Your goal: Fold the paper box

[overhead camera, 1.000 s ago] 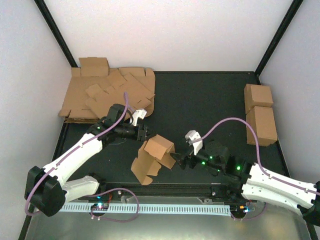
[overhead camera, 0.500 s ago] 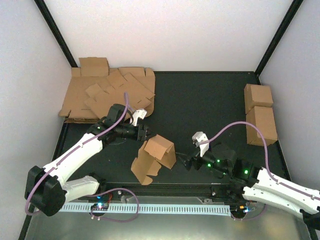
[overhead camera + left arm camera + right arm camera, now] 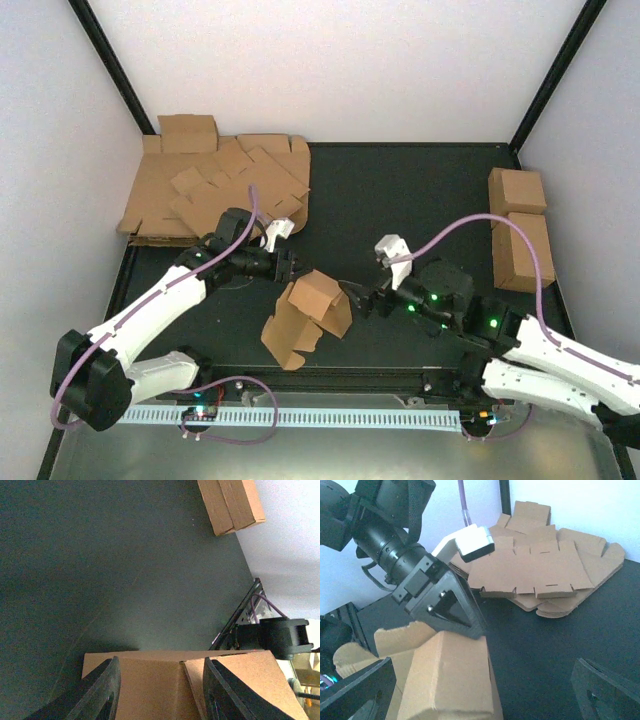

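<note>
The paper box (image 3: 318, 297) is a partly folded brown cardboard piece standing on the black mat, with loose flaps (image 3: 285, 335) hanging toward the near edge. My left gripper (image 3: 288, 270) reaches in from the left and is shut on its upper folded part. In the left wrist view the cardboard (image 3: 150, 685) fills the space between the fingers (image 3: 102, 690). My right gripper (image 3: 358, 298) hovers just right of the box, open and empty. In its own view the box (image 3: 445, 675) sits between its wide-spread jaws, below the left gripper (image 3: 445, 605).
A heap of flat cardboard sheets (image 3: 215, 190) lies at the back left, seen also in the right wrist view (image 3: 545, 565). Two finished brown boxes (image 3: 520, 230) stand by the right wall (image 3: 230, 505). Black frame posts rise at the back corners.
The right gripper drew back from the box's right side, then came forward again higher above the table, still open. The left gripper and the box stayed put.
</note>
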Robot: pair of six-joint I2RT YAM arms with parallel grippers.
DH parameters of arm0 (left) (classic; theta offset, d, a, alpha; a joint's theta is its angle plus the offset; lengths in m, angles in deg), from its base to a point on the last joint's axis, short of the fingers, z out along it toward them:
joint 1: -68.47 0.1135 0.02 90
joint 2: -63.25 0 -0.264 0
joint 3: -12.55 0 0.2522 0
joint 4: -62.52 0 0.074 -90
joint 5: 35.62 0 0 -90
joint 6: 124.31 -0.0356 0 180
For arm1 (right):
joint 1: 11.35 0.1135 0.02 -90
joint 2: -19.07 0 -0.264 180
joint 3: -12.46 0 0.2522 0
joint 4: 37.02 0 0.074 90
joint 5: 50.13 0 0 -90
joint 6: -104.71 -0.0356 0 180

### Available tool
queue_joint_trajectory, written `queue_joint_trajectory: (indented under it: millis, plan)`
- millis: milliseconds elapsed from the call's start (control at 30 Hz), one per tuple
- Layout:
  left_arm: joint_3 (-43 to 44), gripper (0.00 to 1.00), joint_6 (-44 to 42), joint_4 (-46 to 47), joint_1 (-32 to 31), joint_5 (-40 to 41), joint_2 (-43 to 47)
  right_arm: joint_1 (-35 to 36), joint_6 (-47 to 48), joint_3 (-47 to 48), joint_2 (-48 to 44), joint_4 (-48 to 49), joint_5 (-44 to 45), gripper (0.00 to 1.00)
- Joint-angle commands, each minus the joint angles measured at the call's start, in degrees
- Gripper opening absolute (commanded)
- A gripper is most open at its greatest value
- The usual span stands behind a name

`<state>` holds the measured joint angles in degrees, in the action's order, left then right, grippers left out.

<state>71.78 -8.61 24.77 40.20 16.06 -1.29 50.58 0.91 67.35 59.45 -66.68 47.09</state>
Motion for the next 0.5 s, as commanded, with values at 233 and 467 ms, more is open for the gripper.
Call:
queue_joint_trajectory:
  millis: [233, 467]
  plan:
    - [0.39, 0.47, -0.4, 0.14, -0.64, 0.71, 0.26, -0.23, -0.52, 9.62, 13.84, -3.61, -3.08, 0.99]
    - [0.38, 0.47, -0.37, 0.27, -0.71, 0.68, 0.22, -0.24, 0.19, 12.16, 20.54, -4.42, -6.02, 0.94]
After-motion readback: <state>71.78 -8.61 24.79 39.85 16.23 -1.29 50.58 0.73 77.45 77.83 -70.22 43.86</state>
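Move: The box's folded body lies about 7 cm to my right hand's left, roughly level with it front to back and some 16 cm below. Its loose open flaps spread about 7 cm further left and 6 cm nearer the base than the body. The flat blanks lie roughly 22 cm ahead and 29 cm left of my right hand. From my left hand, at the body's far top edge, the box's middle is about 6 cm back, 4 cm right and 7 cm down. I bring my right hand in over the box's top from its right side: about 5 cm left and slightly forward, rising barely at first, then sinking some 3 cm, while the wrist tips the fingers roughly 10 degrees further down. They stay wide open. My left hand holds its place, half-open fingers still resting at the far top edge. ##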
